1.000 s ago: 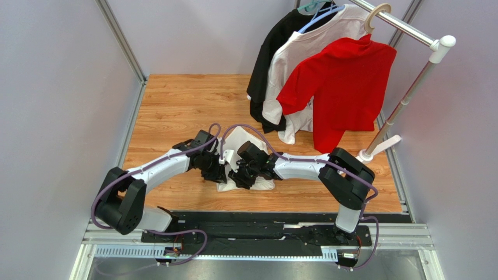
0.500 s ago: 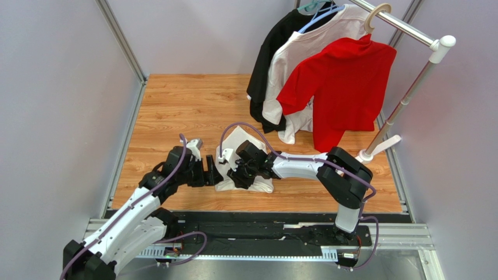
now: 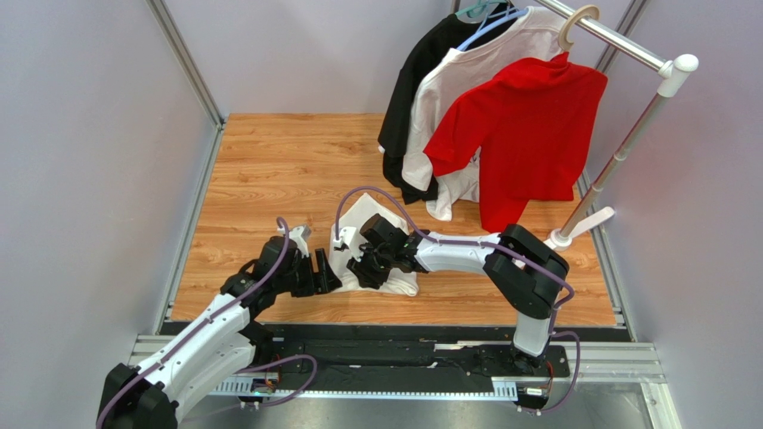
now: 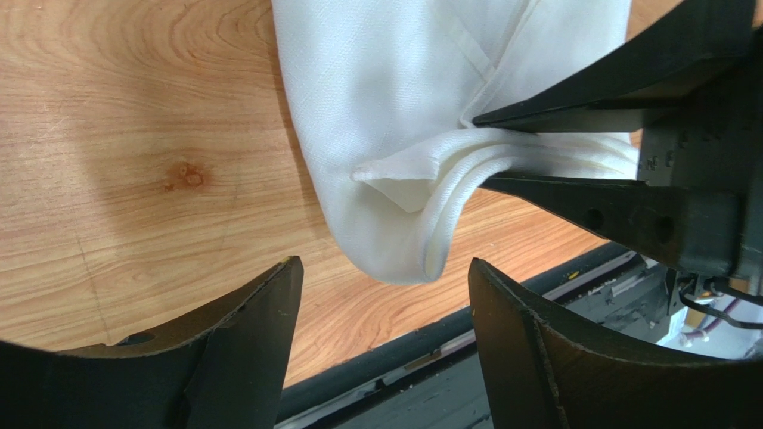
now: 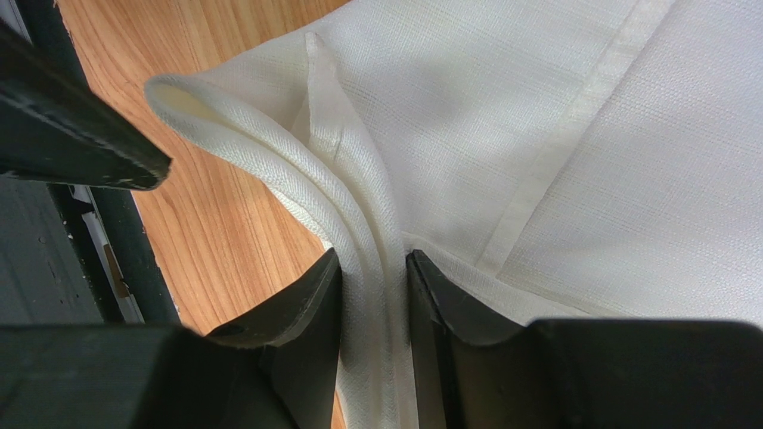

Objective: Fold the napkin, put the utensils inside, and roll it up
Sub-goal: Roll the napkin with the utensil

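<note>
The white napkin (image 3: 355, 220) lies folded on the wooden table, its near edge bunched into a thick, layered fold (image 4: 448, 192). My right gripper (image 3: 369, 268) is shut on that fold; the right wrist view shows the cloth layers squeezed between its jaws (image 5: 374, 259). My left gripper (image 3: 328, 276) sits just left of the napkin, open. In the left wrist view its fingers (image 4: 383, 268) stand wide apart with only the napkin's hanging end (image 4: 394, 255) ahead of them, apart from both pads. The right gripper's fingers (image 4: 573, 197) show at the right of that view. The utensils are hidden.
A clothes rack (image 3: 627, 134) stands at the back right with a black, a white and a red shirt (image 3: 528, 134); its foot (image 3: 582, 228) rests near the right arm. A black rail (image 3: 403, 335) runs along the table's near edge, close behind the napkin's end.
My left gripper opened, let go of the napkin and drew back to the left and nearer the table edge. The right gripper kept its grip and barely moved.
</note>
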`<action>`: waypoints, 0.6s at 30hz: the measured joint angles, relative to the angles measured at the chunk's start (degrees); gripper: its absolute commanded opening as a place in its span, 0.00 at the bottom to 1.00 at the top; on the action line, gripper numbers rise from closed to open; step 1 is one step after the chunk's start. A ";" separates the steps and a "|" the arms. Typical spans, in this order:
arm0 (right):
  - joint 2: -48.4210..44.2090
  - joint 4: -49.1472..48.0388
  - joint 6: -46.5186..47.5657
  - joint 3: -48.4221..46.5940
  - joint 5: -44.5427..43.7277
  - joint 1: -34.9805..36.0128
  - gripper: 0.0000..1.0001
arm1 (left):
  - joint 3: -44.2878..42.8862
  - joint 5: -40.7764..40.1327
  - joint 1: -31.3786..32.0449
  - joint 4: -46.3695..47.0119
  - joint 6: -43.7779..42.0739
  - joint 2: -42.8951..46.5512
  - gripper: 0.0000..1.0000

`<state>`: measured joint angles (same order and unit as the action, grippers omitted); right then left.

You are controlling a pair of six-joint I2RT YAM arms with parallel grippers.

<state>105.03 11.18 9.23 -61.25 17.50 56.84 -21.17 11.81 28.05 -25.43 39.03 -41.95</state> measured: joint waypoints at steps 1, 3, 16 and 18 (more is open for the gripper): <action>0.04 0.00 0.00 0.00 0.07 -0.02 0.34 | 0.28 -0.13 0.00 0.52 0.17 -0.44 0.73; 0.11 0.13 0.00 -0.13 0.17 -0.04 0.34 | 0.79 -0.35 -0.02 1.70 0.37 -1.73 0.69; 0.31 0.31 0.00 -0.35 0.63 -0.11 0.32 | 1.77 -1.88 0.00 8.20 0.74 -8.17 0.47; 0.42 0.35 0.00 -0.50 0.87 -0.15 0.30 | 1.77 -2.10 0.00 8.57 0.76 -8.52 0.44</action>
<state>105.45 11.53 9.23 -61.76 18.37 56.69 -19.40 9.72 28.05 -16.86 39.79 -50.48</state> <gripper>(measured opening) 0.326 0.481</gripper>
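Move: The left end of the napkin roll lies just under the open left gripper, about 2 cm ahead, 1 cm to the right and 3 cm below its hand point. The right gripper, already clamped on the same roll, is some 7 cm to the right of the left hand, about level fore and aft. The napkin's flat part centres roughly 9 cm ahead and 8 cm right of the left hand. From the right hand, that roll end lies about 6 cm left, level fore and aft, 1 cm higher. The left hand sinks a little over 2 cm and eases about 1.5 cm forward onto the left end of the napkin roll, its wrist attitude almost unchanged, while the fingers close from wide to roughly half open, straddling the folded layers with the near-side finger coming up against them. The right hand stays in place low at the table and keeps its pinch on the roll, steadying it for the left. ##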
